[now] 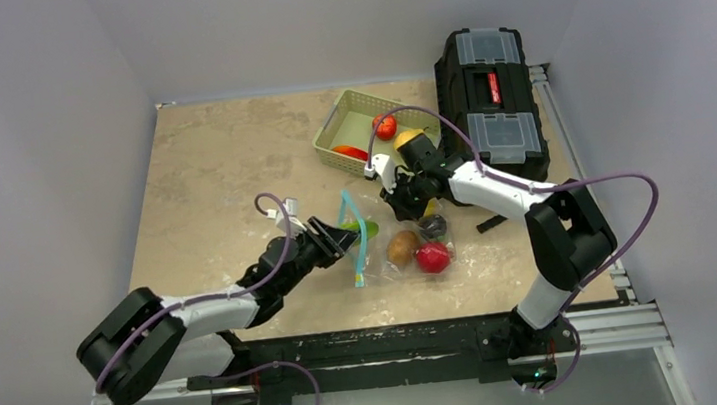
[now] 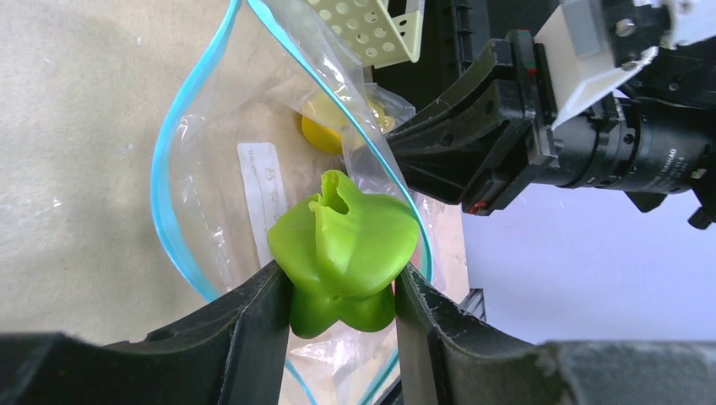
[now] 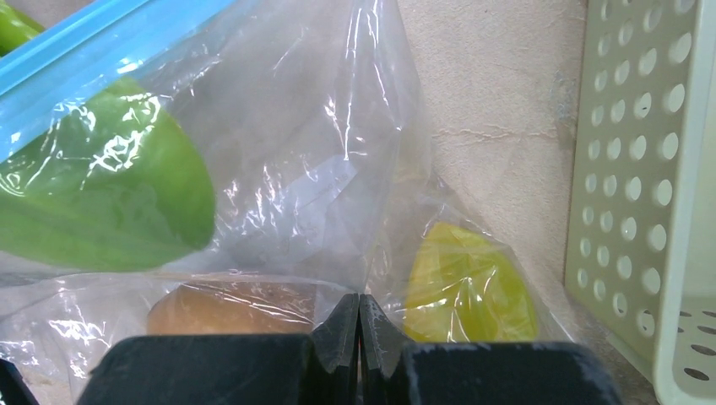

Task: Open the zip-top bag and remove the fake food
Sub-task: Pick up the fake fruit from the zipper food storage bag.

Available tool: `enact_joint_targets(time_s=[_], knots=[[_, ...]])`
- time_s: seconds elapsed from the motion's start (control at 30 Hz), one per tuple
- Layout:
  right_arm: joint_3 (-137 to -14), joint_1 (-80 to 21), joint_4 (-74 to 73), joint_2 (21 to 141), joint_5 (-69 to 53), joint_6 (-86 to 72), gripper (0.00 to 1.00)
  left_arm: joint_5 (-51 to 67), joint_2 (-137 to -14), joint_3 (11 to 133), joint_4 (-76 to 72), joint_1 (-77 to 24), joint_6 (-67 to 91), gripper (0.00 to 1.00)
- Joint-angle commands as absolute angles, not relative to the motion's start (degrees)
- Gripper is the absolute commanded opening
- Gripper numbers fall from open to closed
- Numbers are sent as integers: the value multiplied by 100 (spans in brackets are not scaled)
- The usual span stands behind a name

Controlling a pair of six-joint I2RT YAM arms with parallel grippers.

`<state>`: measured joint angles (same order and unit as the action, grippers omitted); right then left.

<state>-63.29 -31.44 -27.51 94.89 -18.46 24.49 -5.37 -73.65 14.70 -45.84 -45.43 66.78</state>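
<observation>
The zip-top bag [image 1: 391, 244] lies mid-table, its teal zip strip [image 2: 165, 181] gaping open. My left gripper [image 2: 342, 291] is shut on a green star fruit, one piece of the fake food, held at the bag's mouth [image 1: 361, 229]. My right gripper [image 3: 359, 297] is shut on a fold of the bag's clear film [image 3: 304, 169], on the bag's far side [image 1: 405, 201]. Inside the bag I see a brown piece [image 1: 400, 247], a red one [image 1: 432, 257], a dark one [image 1: 431, 225] and a yellow one [image 3: 466, 287].
A pale green basket [image 1: 332, 130] stands just behind the bag with a red apple [image 1: 385, 127] and another red piece [image 1: 350, 151] in it. To its right sits a black toolbox [image 1: 489, 98]. A yellow-orange piece [image 1: 408, 140] lies in the basket, at its right end.
</observation>
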Motion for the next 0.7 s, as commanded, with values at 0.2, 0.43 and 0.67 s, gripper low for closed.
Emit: enact_joint_targets(time_s=[0.2, 0.43, 0.67], knots=[[-6307, -3133, -2620, 9308, -1817, 2501, 0, -1476, -4942, 1728, -1370, -4518, 5395, 0], [-6301, -3135, -2640, 9240, -1952, 2542, 0, -1723, -4228, 2232, -252, -4276, 4730, 0], [-6284, -3138, -2685, 9115, -2152, 2653, 0, -896, -4780, 3057, -228, -3581, 4298, 0]])
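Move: The left hand already holds the green pepper, still partly in the bag's mouth; that blue-edged mouth is about 2 cm ahead, 2 cm right and 5 cm below. The green basket it is bound for lies roughly 30 cm ahead, 8 cm right and 8 cm lower. Inside the bag, the potato is some 10 cm right and 1 cm ahead, the red fruit 16 cm right and 2 cm back. From the right hand the basket is about 25 cm ahead, 2 cm left. Keeping its pinch on the green pepper, the left hand draws it clear of the bag's mouth, going about 9 cm left and rising some 5 cm, away from the bag. On the way the hand's left side rolls up roughly 20 degrees and the hand swings slightly counter-clockwise. ##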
